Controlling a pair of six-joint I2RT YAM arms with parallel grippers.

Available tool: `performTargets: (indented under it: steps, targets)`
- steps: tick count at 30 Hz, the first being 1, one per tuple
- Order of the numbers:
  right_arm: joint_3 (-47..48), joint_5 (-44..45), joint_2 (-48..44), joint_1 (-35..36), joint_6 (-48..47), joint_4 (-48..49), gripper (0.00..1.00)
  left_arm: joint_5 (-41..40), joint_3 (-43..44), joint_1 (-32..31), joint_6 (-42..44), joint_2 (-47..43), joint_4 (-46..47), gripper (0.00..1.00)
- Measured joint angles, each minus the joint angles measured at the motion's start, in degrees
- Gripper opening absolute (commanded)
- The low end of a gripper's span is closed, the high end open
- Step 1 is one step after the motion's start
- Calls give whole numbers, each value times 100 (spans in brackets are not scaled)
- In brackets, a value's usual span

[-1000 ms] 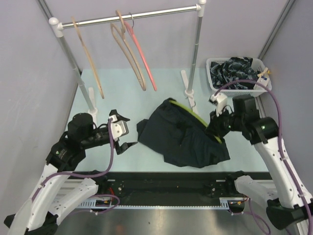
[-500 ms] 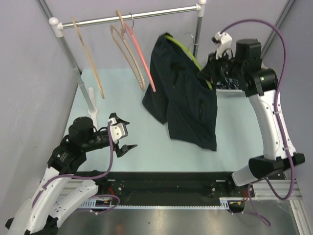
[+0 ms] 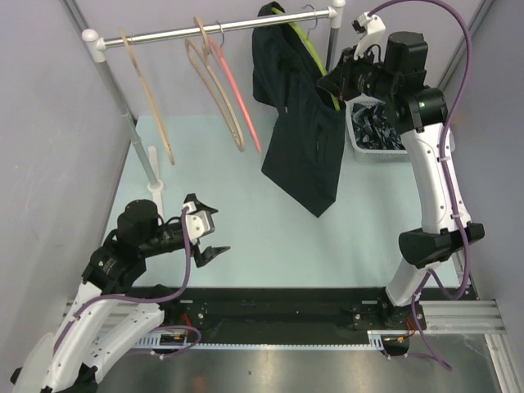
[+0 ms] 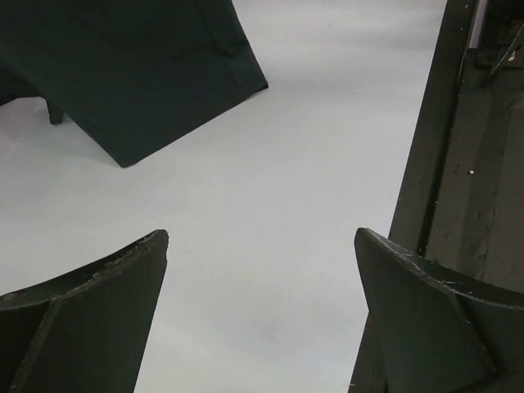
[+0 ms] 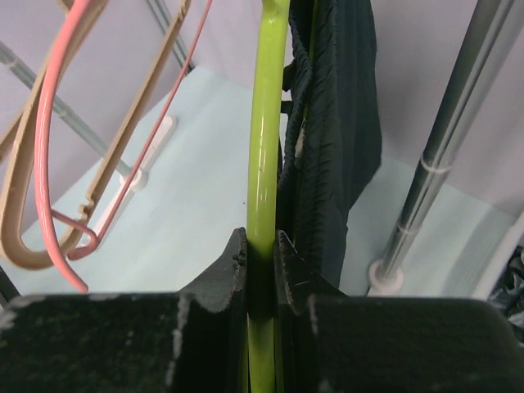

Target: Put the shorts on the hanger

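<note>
The dark shorts (image 3: pixel 299 106) hang draped over the lime-green hanger (image 3: pixel 307 45), high up at the right end of the rack's rail (image 3: pixel 164 33). My right gripper (image 3: pixel 329 82) is shut on the hanger's green bar (image 5: pixel 266 147), with the shorts' waistband (image 5: pixel 336 123) just to its right. The metal hook sits at the rail; whether it rests on it I cannot tell. My left gripper (image 3: pixel 219 227) hovers well above the table's front left, open and holding nothing (image 4: pixel 262 237). In the left wrist view a hem of the shorts (image 4: pixel 123 65) shows at top left.
Two beige wooden hangers (image 3: pixel 147 98) (image 3: pixel 217 90) and a pink hanger (image 3: pixel 237 90) hang on the rail to the left. The rack's right post (image 5: pixel 446 155) stands close beside the shorts. A white basket (image 3: pixel 360 139) of dark clothes sits at the back right.
My right arm has lifted the hanger and shorts off the table up to the rail. The left gripper has stayed open and drifted slightly toward the front.
</note>
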Motion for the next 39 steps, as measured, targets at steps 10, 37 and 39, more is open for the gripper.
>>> performTargets:
  steps: [10,37,39]
  targets:
    - [295,11,498,2,518,389,0,15,-83,4,-2,0,63,100]
    - [-1158,33,-1060,-400,234,817,100,-15,195,955,-1143,433,-17,100]
    - [-1650,59,-1600,-507,107,820,100,-66,527,1228,-1141,522,-236,100]
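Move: The right gripper already pinches the near end of the green hanger carrying the shorts; the rail spot for its hook lies about 16 cm ahead, 4 cm left and 13 cm above. The shorts' middle hangs some 8 cm ahead, 6 cm left and 10 cm below this hand, the pink hanger roughly 14 cm ahead and 17 cm left at nearly its height. From the left hand that rail spot is about 43 cm ahead, 21 cm right and 33 cm up. Push the right gripper about 5 cm forward, easing it down 2 to 3 cm, to set the hanger's hook over the rail, then open the fingers wide and let go. Pull that hand back about 10 cm, going right and rising clear of the hanger end. Let the empty left gripper sink slightly, then swing it forward, left and up, turning some 15 degrees counter-clockwise. ##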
